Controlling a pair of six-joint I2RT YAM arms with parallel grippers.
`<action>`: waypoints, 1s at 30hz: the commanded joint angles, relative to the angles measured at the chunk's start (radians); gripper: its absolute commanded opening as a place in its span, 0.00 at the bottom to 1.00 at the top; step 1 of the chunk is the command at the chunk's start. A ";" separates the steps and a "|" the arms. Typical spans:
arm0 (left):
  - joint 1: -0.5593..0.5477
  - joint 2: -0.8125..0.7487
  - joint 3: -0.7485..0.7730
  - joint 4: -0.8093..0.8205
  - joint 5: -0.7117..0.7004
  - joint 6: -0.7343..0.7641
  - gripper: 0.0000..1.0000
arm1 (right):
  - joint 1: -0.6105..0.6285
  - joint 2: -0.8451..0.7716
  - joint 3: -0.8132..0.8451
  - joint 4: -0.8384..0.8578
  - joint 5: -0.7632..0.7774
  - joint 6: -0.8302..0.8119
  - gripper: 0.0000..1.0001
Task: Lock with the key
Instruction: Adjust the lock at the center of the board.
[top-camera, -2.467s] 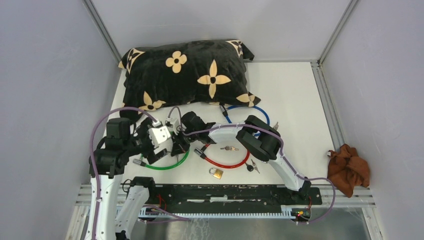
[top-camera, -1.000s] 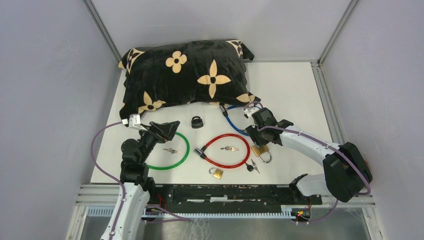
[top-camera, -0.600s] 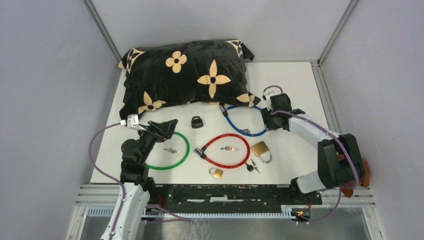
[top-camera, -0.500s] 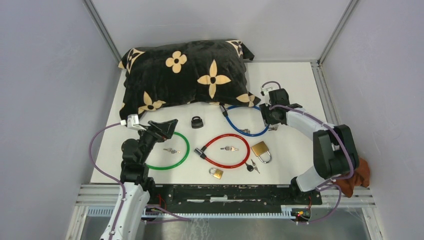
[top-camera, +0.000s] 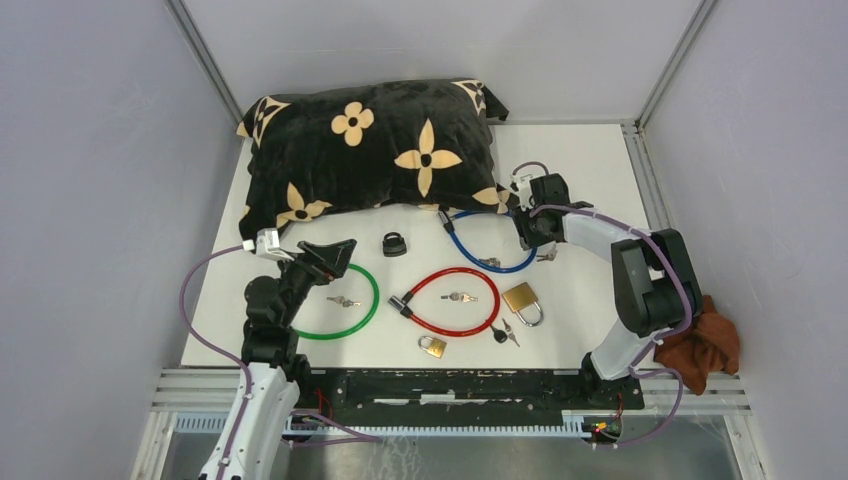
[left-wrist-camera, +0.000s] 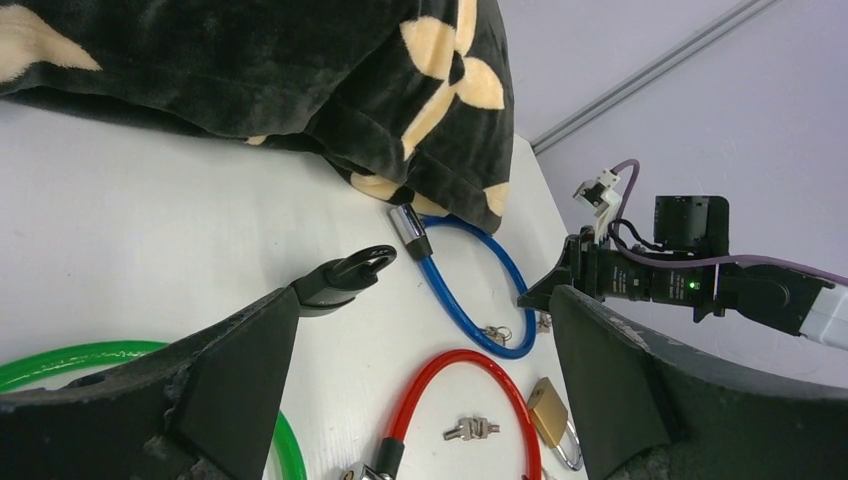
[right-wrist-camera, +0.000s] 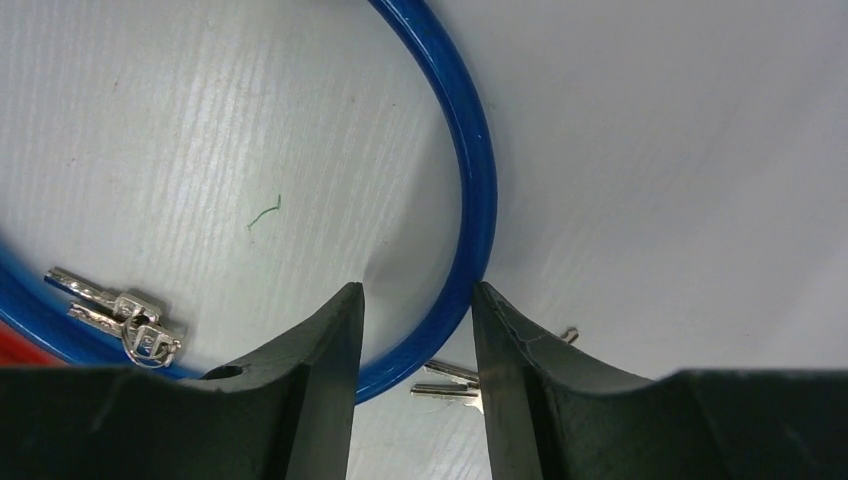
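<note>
My right gripper (top-camera: 528, 237) is low over the right bend of the blue cable lock (top-camera: 490, 246). In the right wrist view its jaws straddle the blue cable (right-wrist-camera: 478, 200) which touches the right finger, and the right gripper (right-wrist-camera: 418, 300) is part shut. A pair of silver keys (right-wrist-camera: 455, 380) lies on the table by the right finger. Another key ring (right-wrist-camera: 120, 310) lies inside the blue loop. My left gripper (left-wrist-camera: 425, 300) is wide open and empty, raised above the green cable lock (top-camera: 335, 305). A black padlock (top-camera: 394, 243) lies ahead of it.
A red cable lock (top-camera: 450, 300) holds a key (top-camera: 458, 297) inside its loop. A large brass padlock (top-camera: 521, 300), a small brass padlock (top-camera: 432, 346) and black-headed keys (top-camera: 505, 333) lie nearby. A black flowered pillow (top-camera: 370, 150) fills the back. A brown cloth (top-camera: 700, 340) sits at the right edge.
The right arm swung from the large brass padlock back to the right bend of the blue cable, and its jaws narrowed. The left arm has held still for the last second.
</note>
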 joint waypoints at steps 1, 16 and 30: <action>0.004 0.007 -0.004 0.046 -0.021 0.008 1.00 | 0.054 -0.004 -0.042 -0.003 -0.111 0.020 0.48; 0.004 0.011 -0.004 0.048 -0.019 0.005 1.00 | 0.111 -0.080 -0.003 -0.114 -0.051 -0.013 0.48; 0.004 0.016 -0.007 0.056 -0.013 -0.001 1.00 | 0.165 -0.215 -0.114 -0.212 -0.068 0.037 0.48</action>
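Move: The curve of the blue cable lock's right side already lies at my right fingertips. The lock's middle is about 9 cm left and 2 cm ahead, roughly 1 cm lower, as are the things around it. One key pair lies 4 cm right and 2 cm back, another 10 cm left and 3 cm back. The gold padlock sits 13 cm back, 2 cm left. From my left hand, the blue lock is some 38 cm right, 5 cm ahead and 17 cm below. With my right fingers low and half open, I push the blue cable's right-hand curve to the left, about 3.5 cm. Then I draw the hand back towards the gold padlock, some 6 cm and easing slightly farther left, and rise about 2 cm at the end, clear of the cable. The wrist turns about 10 degrees counter-clockwise on the way; the fingers keep their gap. ##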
